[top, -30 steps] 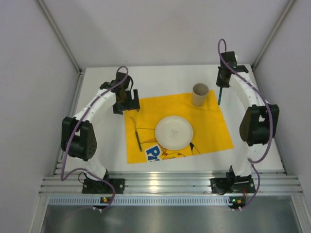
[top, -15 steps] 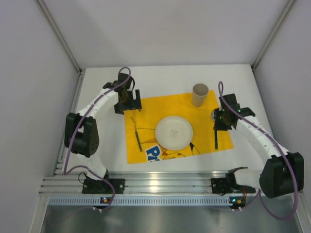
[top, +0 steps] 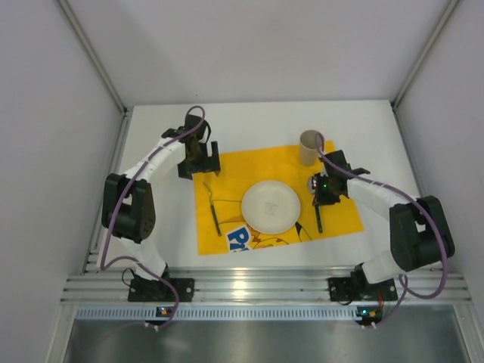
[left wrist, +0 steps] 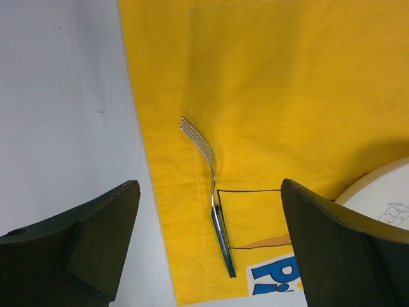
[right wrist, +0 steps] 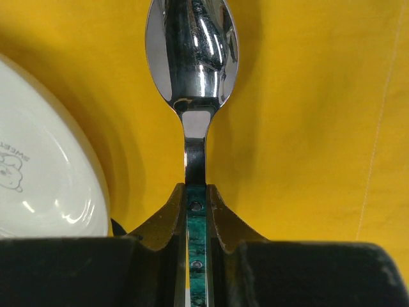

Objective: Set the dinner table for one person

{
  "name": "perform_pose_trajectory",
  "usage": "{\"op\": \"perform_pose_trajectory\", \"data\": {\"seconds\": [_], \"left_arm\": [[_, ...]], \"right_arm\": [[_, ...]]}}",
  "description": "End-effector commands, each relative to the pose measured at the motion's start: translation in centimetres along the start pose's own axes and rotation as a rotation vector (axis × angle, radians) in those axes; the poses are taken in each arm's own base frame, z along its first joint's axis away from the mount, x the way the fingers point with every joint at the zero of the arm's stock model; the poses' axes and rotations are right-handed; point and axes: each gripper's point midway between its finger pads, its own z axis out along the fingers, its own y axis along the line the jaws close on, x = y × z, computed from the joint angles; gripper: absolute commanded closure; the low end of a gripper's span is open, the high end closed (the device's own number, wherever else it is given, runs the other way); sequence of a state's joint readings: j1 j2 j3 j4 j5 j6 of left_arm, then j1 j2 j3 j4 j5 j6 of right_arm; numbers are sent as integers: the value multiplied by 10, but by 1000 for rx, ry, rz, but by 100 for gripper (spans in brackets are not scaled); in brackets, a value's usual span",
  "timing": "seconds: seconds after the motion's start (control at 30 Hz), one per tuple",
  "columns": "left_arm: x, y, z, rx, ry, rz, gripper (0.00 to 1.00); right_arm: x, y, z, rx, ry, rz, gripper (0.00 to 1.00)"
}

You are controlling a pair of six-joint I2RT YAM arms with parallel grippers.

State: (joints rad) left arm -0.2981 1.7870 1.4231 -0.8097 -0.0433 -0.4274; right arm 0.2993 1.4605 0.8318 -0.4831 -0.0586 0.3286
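Observation:
On the white dinner table [top: 378, 128] lies a yellow printed cloth [top: 249, 162] with a white plate [top: 270, 206] at its middle. A beige cup [top: 311, 147] stands at the cloth's far right corner. A fork [top: 214, 212] [left wrist: 214, 204] lies on the cloth left of the plate, tines pointing away. My left gripper [top: 198, 160] [left wrist: 208, 192] hangs open above and behind the fork, touching nothing. My right gripper [top: 318, 198] [right wrist: 196, 192] is shut on the green handle of a spoon [top: 319, 219] [right wrist: 192, 51], low over the cloth just right of the plate.
A ribbed aluminium rail [top: 257, 287] runs along the near edge, where both arm bases are bolted. Grey walls close in the table on the left, right and back. The right forearm [top: 378, 197] arches over the cloth's right edge.
My right arm has swung from the back right corner past the cup to the plate's right side, carrying the spoon. The left gripper has opened slightly wider and barely shifted.

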Motion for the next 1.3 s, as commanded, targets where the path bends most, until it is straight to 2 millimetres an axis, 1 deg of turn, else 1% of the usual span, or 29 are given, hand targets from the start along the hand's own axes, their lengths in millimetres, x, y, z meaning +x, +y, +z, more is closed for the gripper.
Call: {"op": "perform_pose_trajectory", "data": {"seconds": [0.0, 0.03, 0.07, 0.1, 0.17, 0.2, 0.23, 0.3, 0.33, 0.37, 0.4, 0.43, 0.53, 0.6, 0.63, 0.67, 0.7, 0.73, 0.77, 0.8, 0.83, 0.9, 0.93, 0.97, 1.0, 1.03, 1.1, 1.17, 1.27], "left_arm": [[-11, 0, -16, 0, -57, 17, 3], [-11, 0, -17, -3, -57, 19, 2], [-12, 0, -18, -4, -61, 18, 2], [-13, 0, -18, -4, -64, 15, 2], [-14, -1, -19, -3, -64, 12, 2], [-14, -1, -19, -1, -64, 8, 2], [-15, -2, -19, 3, -68, 6, 2], [-16, -4, -19, 10, -73, 1, 3], [-17, -4, -18, 11, -74, 1, 2], [-20, -6, -20, 18, -84, -4, 2], [-24, -12, -23, 49, -94, -9, 2], [-34, -20, -30, 82, -123, -12, 2], [-63, -46, -55, 195, -211, -25, 2], [-77, -51, -68, 213, -258, -47, 2], [-89, -56, -80, 238, -310, -49, 2], [-95, -60, -87, 256, -349, -49, 2], [-100, -63, -94, 273, -395, -37, 2], [-110, -75, -114, 331, -525, -12, 2], [-114, -77, -122, 323, -618, 52, 1], [-114, -82, -135, 329, -714, 100, 1], [-112, -92, -158, 327, -931, 132, 1], [-100, -88, -173, 234, -1125, 244, 1], [-80, -82, -151, 218, -1119, 272, 1], [-82, -71, -159, 199, -1157, 196, 1], [-80, -61, -152, 160, -1137, 156, 2], [-80, -58, -147, 141, -1122, 147, 2], [-76, -55, -136, 110, -1080, 164, 2], [-78, -55, -136, 109, -1081, 138, 1], [-80, -54, -130, 92, -1069, 131, 2]], "right_arm": [[-22, 13, 11, -42, -74, -45, 100], [-26, 14, 13, -38, -77, -48, 100], [-23, 12, 18, -28, -54, -60, 96], [-26, 11, 19, -19, -54, -63, 70], [-35, 9, 13, 8, -64, -74, 36], [-42, 10, 7, 11, -83, -79, 9], [-48, 11, 1, 14, -96, -83, 3], [-53, 14, -17, 11, -112, -123, 0], [-66, 17, -30, 26, -151, -139, 0], [-70, 20, -48, 17, -180, -170, 0], [-83, 27, -66, -2, -231, -187, 0], [-88, 36, -92, -30, -288, -222, 0], [-102, 50, -141, -58, -412, -238, 0], [-108, 43, -159, -17, -472, -191, 0], [-112, 35, -176, 10, -538, -151, 0], [-112, 36, -182, -2, -567, -146, 0], [-104, 33, -176, -7, -569, -142, 1], [-110, 35, -192, -40, -662, -89, 0], [-107, 35, -191, -58, -683, -60, 0], [-93, 32, -178, -71, -664, -54, 0], [-89, 42, -188, -142, -699, -87, 0], [-80, 42, -186, -164, -704, -118, 0], [-81, 36, -189, -139, -722, -101, 0], [-81, 32, -191, -123, -735, -85, 0], [-80, 27, -189, -98, -734, -70, 0], [-80, 21, -187, -65, -728, -55, 0], [-81, 18, -183, -41, -715, -52, 0], [-82, 18, -176, -26, -684, -60, 0], [-84, 20, -173, -29, -675, -77, 0]]}}
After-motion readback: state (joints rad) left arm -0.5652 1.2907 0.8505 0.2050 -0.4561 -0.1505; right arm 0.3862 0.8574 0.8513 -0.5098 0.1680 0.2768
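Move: Holding the spoon by its handle, the right hand hovers roughly 2 cm above the spoon's place on the yellow mat, whose middle is about 3 cm back and in line sideways. The plate's middle is some 15 cm to the hand's left and 2 cm back, and the cup stands about 14 cm ahead and 3 cm left. From the empty left hand the spoon's place lies roughly 37 cm right, 13 cm back and 8 cm lower. Sinking the last 1.5 cm or so onto the mat beside the plate, the right hand opens wide and lets go of the spoon's handle, eases forward a few centimetres, then rises fast and settles back and slightly lower, about 17 cm above its start, fingers tilting forward. The left hand, already open, then lifts about 13 cm, drifts right and swings its fingers some 55 degrees forward. ##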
